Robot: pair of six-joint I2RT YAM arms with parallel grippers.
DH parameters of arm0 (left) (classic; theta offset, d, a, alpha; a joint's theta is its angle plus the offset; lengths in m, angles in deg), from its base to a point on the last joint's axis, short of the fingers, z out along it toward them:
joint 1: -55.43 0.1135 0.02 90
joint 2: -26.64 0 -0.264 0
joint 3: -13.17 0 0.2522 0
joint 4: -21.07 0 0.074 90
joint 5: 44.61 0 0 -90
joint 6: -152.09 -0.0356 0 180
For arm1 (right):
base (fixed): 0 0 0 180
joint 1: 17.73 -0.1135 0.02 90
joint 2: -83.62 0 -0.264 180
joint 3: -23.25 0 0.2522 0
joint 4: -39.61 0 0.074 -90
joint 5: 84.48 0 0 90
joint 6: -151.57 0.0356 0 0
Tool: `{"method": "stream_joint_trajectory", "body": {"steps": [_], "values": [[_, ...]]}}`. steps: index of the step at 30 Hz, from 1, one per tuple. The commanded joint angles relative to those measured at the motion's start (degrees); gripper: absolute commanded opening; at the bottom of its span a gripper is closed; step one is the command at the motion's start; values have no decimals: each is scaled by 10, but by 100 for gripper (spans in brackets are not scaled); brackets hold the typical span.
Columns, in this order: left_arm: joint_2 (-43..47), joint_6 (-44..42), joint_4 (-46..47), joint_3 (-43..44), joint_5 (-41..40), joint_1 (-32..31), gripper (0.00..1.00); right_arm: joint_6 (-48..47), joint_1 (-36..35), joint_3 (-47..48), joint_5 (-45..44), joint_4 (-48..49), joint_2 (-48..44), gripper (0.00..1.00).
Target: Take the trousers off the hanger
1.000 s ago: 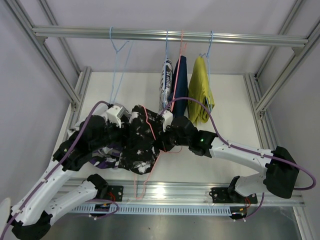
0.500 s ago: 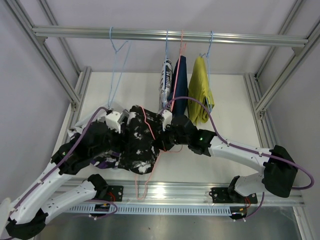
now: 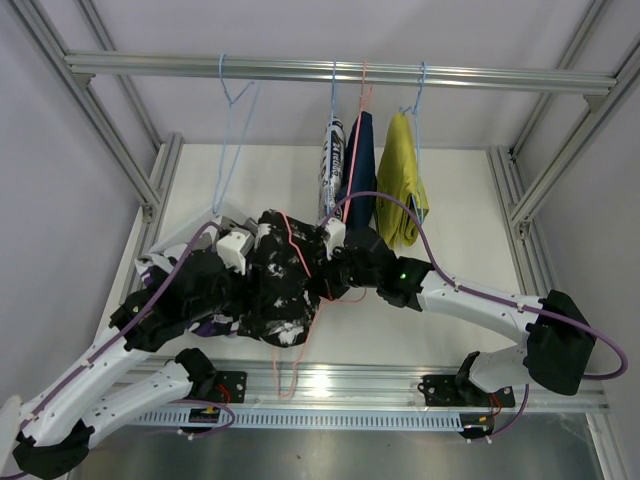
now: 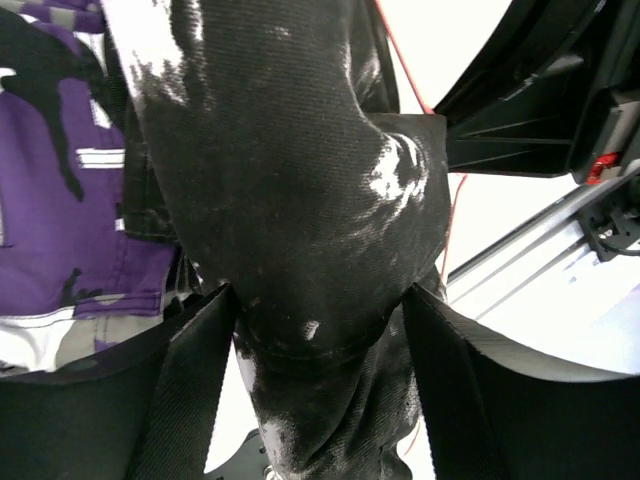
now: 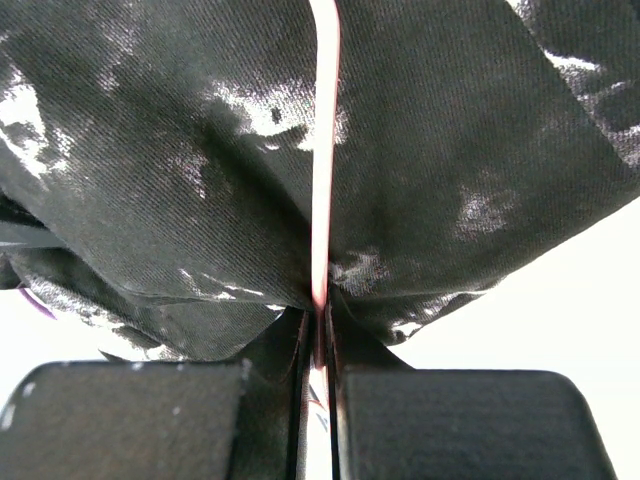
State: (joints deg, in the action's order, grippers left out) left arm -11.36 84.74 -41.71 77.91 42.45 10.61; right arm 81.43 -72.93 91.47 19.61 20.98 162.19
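Note:
The black trousers with white speckles (image 3: pixel 283 290) drape over a pink wire hanger (image 3: pixel 299 256) held low over the table. My right gripper (image 3: pixel 326 262) is shut on that hanger's wire (image 5: pixel 323 150), pinched between its pads (image 5: pixel 320 322) right at the cloth (image 5: pixel 470 130). My left gripper (image 3: pixel 252 270) comes in from the left. Its fingers (image 4: pixel 190 380) stand wide on either side of a thick bunch of the black trousers (image 4: pixel 300 200) and press on it. Purple-white-black trousers (image 3: pixel 212 326) lie underneath on the table and show at the left of the left wrist view (image 4: pixel 60 220).
On the rail (image 3: pixel 300 70) hang an empty blue hanger (image 3: pixel 232 130), white trousers with dark blue print (image 3: pixel 331 165), navy trousers (image 3: pixel 361 165) and yellow trousers (image 3: pixel 403 190). Frame posts (image 3: pixel 555 160) stand at both sides. A metal rail (image 3: pixel 380 378) runs along the near edge.
My left wrist has shifted a little right and toward me, deeper against the black trousers, and the cloth has bunched slightly. The right arm has barely moved.

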Motion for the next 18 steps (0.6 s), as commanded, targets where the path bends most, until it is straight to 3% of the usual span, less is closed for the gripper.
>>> {"method": "stream_joint_trajectory", "body": {"steps": [1,3,7,12,13,18], "values": [[-7,20,21,-11,42,-15,66,3,7,21,4,64,-4,0],[-7,24,22,-11,42,-19,59,3,7,21,6,66,-1,0],[1,27,31,-15,65,-22,30,4,9,17,6,71,2,0],[12,29,55,-19,104,-22,15,7,11,12,9,75,-1,0],[11,30,55,-17,101,-22,4,6,11,11,9,74,-3,0],[18,29,63,9,117,-24,1,8,13,5,2,69,-10,0]]}}
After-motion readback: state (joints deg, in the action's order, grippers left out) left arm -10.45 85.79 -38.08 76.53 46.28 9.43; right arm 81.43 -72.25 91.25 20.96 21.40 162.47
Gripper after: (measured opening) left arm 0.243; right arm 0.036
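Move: The black-and-white trousers' near fold already hangs between the left gripper's open fingers, about 1 cm ahead. The right gripper, still pinching the pink hanger bar, is some 14 cm to the right and 3 cm farther out. The purple trousers in the basket lie roughly 14 cm left, 2 cm ahead and 15 cm below the left gripper. From the right gripper, that near fold lies about 14 cm left and 2 cm back. Shut the left gripper on the fold of the black-and-white trousers, from wide open to about a quarter, so that the cloth bunches between the pads, while easing it nearly 2 cm right, towards the right gripper. Hold the right gripper still, keeping its pinch on the pink hanger bar. ##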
